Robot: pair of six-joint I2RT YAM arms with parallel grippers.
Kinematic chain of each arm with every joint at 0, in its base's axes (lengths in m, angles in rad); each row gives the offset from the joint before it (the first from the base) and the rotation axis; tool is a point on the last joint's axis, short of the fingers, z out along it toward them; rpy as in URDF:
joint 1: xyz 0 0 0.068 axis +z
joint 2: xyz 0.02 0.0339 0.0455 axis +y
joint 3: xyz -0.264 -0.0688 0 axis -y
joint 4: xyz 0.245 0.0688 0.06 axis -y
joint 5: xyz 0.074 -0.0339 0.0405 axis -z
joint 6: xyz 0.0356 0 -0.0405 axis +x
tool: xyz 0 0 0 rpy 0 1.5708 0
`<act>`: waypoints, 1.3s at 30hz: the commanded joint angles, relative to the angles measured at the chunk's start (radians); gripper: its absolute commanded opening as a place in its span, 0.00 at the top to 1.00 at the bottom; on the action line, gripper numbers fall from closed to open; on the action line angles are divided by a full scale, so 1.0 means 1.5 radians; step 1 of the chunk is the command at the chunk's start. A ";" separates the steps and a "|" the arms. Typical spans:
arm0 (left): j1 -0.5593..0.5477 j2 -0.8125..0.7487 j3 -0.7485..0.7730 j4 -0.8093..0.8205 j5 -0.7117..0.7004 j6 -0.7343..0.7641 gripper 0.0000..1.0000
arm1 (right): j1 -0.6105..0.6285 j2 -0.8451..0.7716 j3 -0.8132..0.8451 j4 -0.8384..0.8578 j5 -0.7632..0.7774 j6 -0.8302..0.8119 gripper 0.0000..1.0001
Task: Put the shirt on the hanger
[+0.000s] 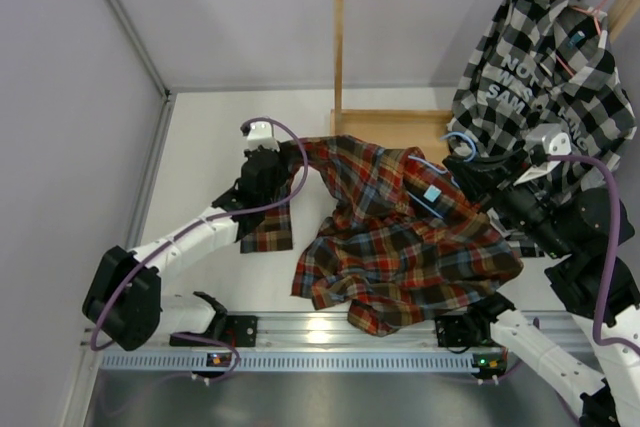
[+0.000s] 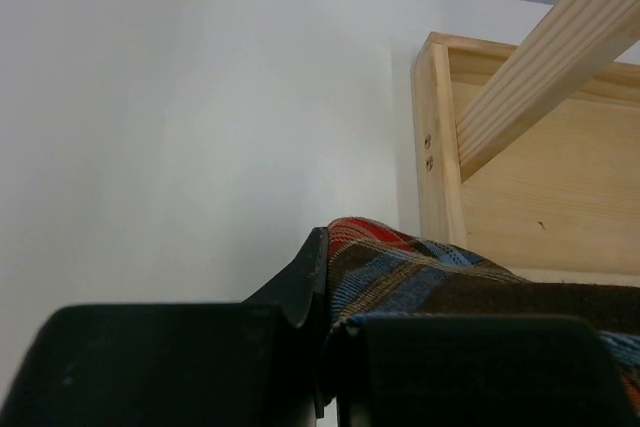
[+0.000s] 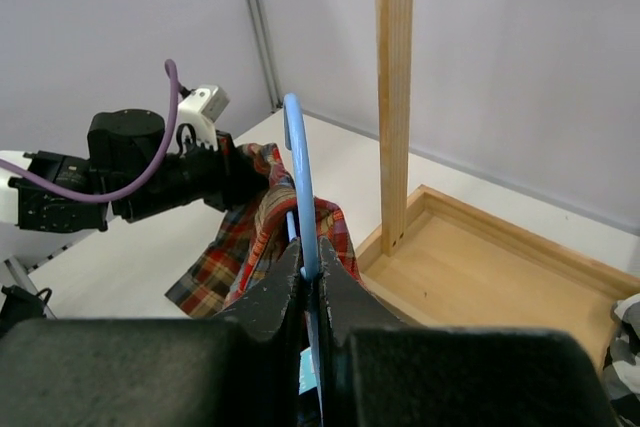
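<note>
The red, orange and blue plaid shirt (image 1: 400, 247) lies bunched on the table between the arms, its light-blue collar label facing up. My left gripper (image 1: 272, 175) is shut on the shirt's left shoulder fabric (image 2: 420, 272), which bulges out from between its fingers. A sleeve (image 1: 268, 227) hangs below it. My right gripper (image 1: 462, 169) is shut on the thin light-blue wire hanger (image 3: 299, 172), whose hook curves up above the fingers. Most of the hanger is hidden inside the shirt (image 3: 255, 227).
A wooden garment rack (image 1: 338, 42) with a base tray (image 1: 400, 127) stands at the back. A black-and-white checked shirt (image 1: 540, 77) hangs on a pink hanger at the right. Grey walls close in the left and back.
</note>
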 commanded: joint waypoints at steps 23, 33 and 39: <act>0.035 -0.121 0.076 -0.032 0.377 0.069 0.02 | -0.005 0.019 -0.014 0.047 0.034 -0.021 1.00; 0.018 -0.091 0.294 -0.114 1.057 0.270 0.02 | -0.005 0.003 -0.025 0.011 -0.188 -0.086 1.00; -0.008 -0.009 0.400 -0.116 1.140 0.270 0.02 | -0.005 -0.002 -0.010 -0.004 -0.242 -0.086 1.00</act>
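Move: Some 17 cm back, 25 cm to the right and about 16 cm above the left hand, which still pinches the outer part of the shirt's left sleeve, is the hanger's body. The sleeve end lies about 11 cm back of the left hand, 1 cm right and 19 cm below; the rack base is roughly 9 cm ahead, 25 cm right and 18 cm below. From the right hand, still gripping the hook, the hanger's body is about 4 cm ahead, 5 cm left and 8 cm below. Drawing the pinched sleeve down about 3.5 cm, the left hand then opens wide, lets go of it and sweeps up, back and right towards the hanger, turning clockwise nearly 90 degrees until its open fingers point right, facing the shirt. Late on, the right hand, keeping the hanger's hook, eases left and down about 3 cm, then slightly back, turning some 15 degrees counter-clockwise. ##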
